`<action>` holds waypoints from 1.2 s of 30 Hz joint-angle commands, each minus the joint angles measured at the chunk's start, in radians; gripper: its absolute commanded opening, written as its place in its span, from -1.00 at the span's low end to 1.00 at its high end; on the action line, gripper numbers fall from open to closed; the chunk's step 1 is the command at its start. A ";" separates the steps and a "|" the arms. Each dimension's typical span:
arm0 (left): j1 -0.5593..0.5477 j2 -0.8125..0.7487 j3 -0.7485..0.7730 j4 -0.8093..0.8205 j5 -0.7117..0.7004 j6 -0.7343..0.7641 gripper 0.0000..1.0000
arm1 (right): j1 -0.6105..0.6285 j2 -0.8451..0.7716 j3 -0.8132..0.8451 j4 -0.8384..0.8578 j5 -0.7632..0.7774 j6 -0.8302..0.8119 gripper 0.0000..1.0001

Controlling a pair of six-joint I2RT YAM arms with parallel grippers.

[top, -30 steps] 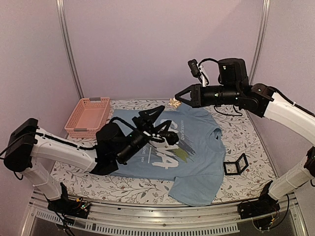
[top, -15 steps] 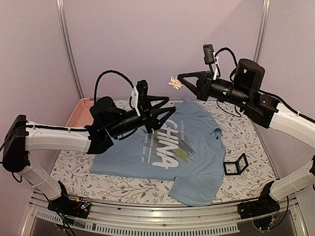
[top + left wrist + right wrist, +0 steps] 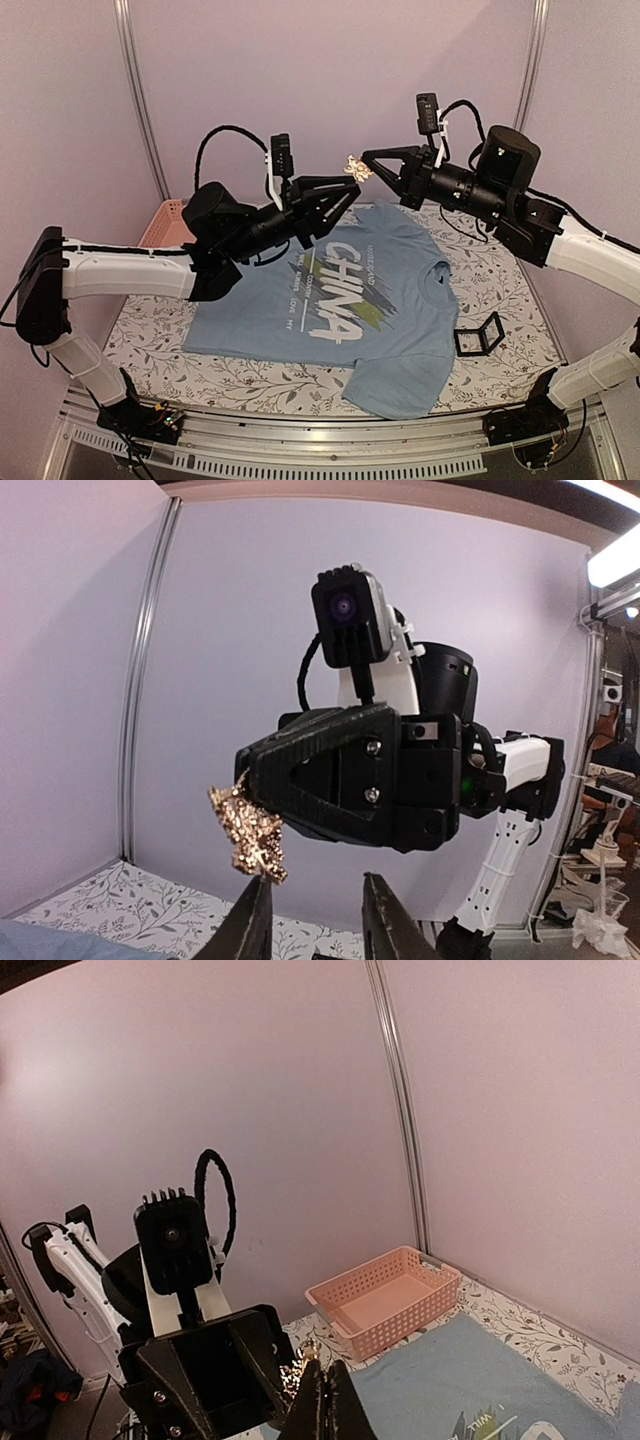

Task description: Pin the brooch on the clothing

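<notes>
The brooch (image 3: pixel 352 168) is a small gold glittery cluster held in the air above the table by my right gripper (image 3: pixel 366 162), which is shut on it. The left wrist view shows the brooch (image 3: pixel 248 825) hanging at the tip of the right gripper's black fingers (image 3: pixel 330 770). My left gripper (image 3: pixel 349 196) is raised right beside it, its jaws narrowly open; its left fingertip (image 3: pixel 252 910) sits just under the brooch. The clothing (image 3: pixel 370 300), a light blue T-shirt with a white "CHINA" print, lies flat on the table below both grippers.
A pink plastic basket (image 3: pixel 165 215) stands at the table's back left, partly behind the left arm, and also appears in the right wrist view as the basket (image 3: pixel 385 1300). A small black open-frame box (image 3: pixel 480 335) lies right of the shirt. The tablecloth is floral.
My left arm has risen higher above the shirt and swung up to the right gripper, its jaws narrowing. The right gripper has risen a little with the brooch.
</notes>
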State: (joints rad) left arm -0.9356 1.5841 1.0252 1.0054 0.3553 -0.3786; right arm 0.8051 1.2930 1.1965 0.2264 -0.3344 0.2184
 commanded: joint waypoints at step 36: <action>0.031 -0.041 0.240 -0.702 0.080 0.272 -1.00 | -0.096 -0.125 0.153 -0.624 -0.169 -0.270 -0.12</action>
State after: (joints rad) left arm -0.9199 1.5753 1.2030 0.5362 0.3779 -0.2020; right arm 0.7334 1.2106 1.3067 -0.2058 -0.3882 0.0494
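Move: The brooch, still held in the right gripper's tips, lies about 2 cm ahead of the left hand, 2 cm to its right and 2 cm above. From the right hand it lies some 2 cm to the left, 1 cm back and 1 cm lower. The clothing's middle is some 9 cm ahead and 1 cm left of the left hand, about 40 cm below. The black box lies about 29 cm right of the right hand, 4 cm back and 42 cm below. Forward and to the right, by little more than 1 cm, the left hand eases its part-open fingers to the brooch and pinches it shut, while the right hand keeps its grip almost still. Then the right fingers open and let go, backing off about 3.5 cm to the right and sinking slightly; the left hand sinks some 2 cm and edges right with the brooch, and both hands' fingers tip downward about 15 degrees. ##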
